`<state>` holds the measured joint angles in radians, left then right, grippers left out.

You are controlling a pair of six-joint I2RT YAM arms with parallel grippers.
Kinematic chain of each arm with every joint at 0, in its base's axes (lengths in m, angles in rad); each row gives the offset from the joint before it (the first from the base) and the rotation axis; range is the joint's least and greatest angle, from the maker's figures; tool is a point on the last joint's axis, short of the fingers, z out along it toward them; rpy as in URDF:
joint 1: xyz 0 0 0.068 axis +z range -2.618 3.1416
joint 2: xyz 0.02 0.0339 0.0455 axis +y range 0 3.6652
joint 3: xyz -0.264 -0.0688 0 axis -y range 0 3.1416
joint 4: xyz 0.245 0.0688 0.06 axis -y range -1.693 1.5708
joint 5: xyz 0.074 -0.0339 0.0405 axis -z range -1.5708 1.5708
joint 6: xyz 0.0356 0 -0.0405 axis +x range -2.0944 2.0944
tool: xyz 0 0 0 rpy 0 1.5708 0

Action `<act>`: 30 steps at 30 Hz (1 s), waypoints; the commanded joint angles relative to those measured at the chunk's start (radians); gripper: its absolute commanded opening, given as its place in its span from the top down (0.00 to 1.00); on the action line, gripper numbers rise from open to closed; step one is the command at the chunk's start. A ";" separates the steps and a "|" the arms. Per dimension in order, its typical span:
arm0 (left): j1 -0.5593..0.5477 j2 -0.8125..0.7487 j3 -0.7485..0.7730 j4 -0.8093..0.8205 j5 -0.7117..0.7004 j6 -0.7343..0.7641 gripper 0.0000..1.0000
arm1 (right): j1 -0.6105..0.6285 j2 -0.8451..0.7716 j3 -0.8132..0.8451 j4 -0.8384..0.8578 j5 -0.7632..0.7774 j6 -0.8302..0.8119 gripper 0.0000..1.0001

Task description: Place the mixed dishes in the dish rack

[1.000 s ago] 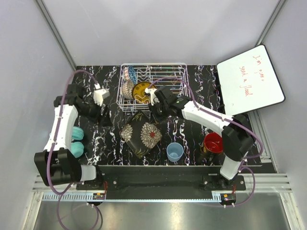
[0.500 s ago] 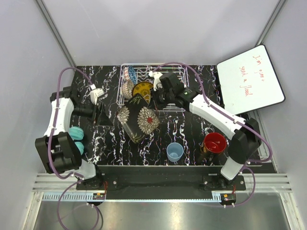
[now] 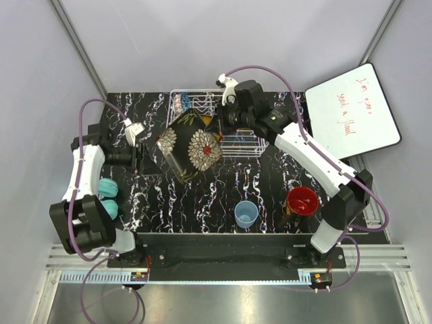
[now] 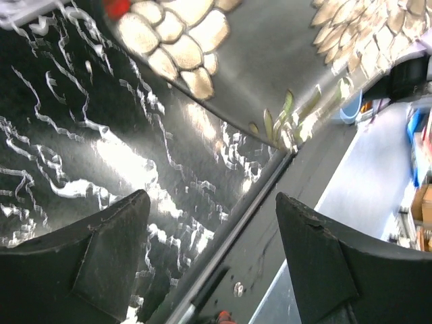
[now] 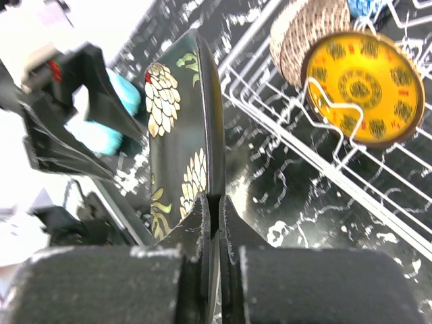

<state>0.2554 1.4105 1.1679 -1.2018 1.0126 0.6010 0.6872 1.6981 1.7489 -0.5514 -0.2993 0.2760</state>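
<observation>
My right gripper point(image 5: 212, 202) is shut on the edge of the dark square floral plate point(image 5: 179, 121), which hangs tilted on edge above the table, just left of the dish rack point(image 5: 304, 175). From above, the plate point(image 3: 187, 150) overlaps the rack's point(image 3: 250, 152) left front corner. In the rack stand a yellow patterned plate point(image 5: 362, 88), a beige bowl point(image 5: 304, 34) and a blue patterned bowl point(image 3: 182, 101). My left gripper point(image 4: 212, 223) is open and empty, left of and below the plate point(image 4: 270, 67). The light blue cup point(image 3: 246, 214) and the red mug point(image 3: 300, 201) stand near the front.
Two teal ribbed balls point(image 3: 106, 196) lie by the left arm. A white board with red writing point(image 3: 351, 111) leans at the back right. The black marbled table point(image 3: 202, 196) ends at a metal rail near the arm bases.
My right gripper has lifted the floral plate off the table and carried it back toward the rack, tipping it up on edge. My left arm has stayed on the left.
</observation>
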 commanded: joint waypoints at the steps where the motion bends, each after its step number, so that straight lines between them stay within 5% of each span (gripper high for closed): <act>1: -0.015 -0.109 -0.037 0.285 0.101 -0.260 0.22 | -0.011 -0.020 0.096 0.165 -0.101 0.115 1.00; 8: -0.106 -0.110 -0.005 0.485 0.127 -0.535 0.22 | -0.021 0.012 0.126 0.206 -0.144 0.176 1.00; 20: -0.168 -0.108 -0.054 0.651 0.075 -0.667 0.22 | -0.043 -0.012 0.083 0.271 -0.178 0.221 1.00; 26: -0.202 -0.116 -0.042 0.818 0.103 -0.890 0.74 | -0.044 -0.006 -0.006 0.402 -0.211 0.314 1.00; 30: -0.206 -0.116 -0.027 0.954 0.132 -1.029 0.76 | -0.044 0.006 -0.095 0.504 -0.233 0.377 1.00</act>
<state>0.1062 1.3190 1.1007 -0.5140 0.9638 -0.2291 0.5919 1.7172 1.7119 -0.2989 -0.3851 0.4896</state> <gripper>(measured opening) 0.252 0.021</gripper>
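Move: The square flowered plate, already in the right fingers by its far right edge, has its middle about 6 cm ahead, 12 cm to the right and 5 cm above the open left hand; from the right hand that middle is some 5 cm back, 6 cm left and 5 cm below. The rack's middle lies roughly 14 cm ahead, 2 cm right and 25 cm below the right hand. In the rack, the yellow plate stands about 11 cm ahead and 3 cm left of the right hand, 20 cm below. The flowered plate stays pinched by the right hand, which lifts about 3 cm and goes some 4 cm forward, rolling about 15 degrees so its fingers tip up. The open left hand comes to the plate's free left edge, about 7 cm forward, 5 cm up and 4 cm right, turning some 15 degrees counter-clockwise, then closes its fingers onto the rim near the corner while still moving forward. ##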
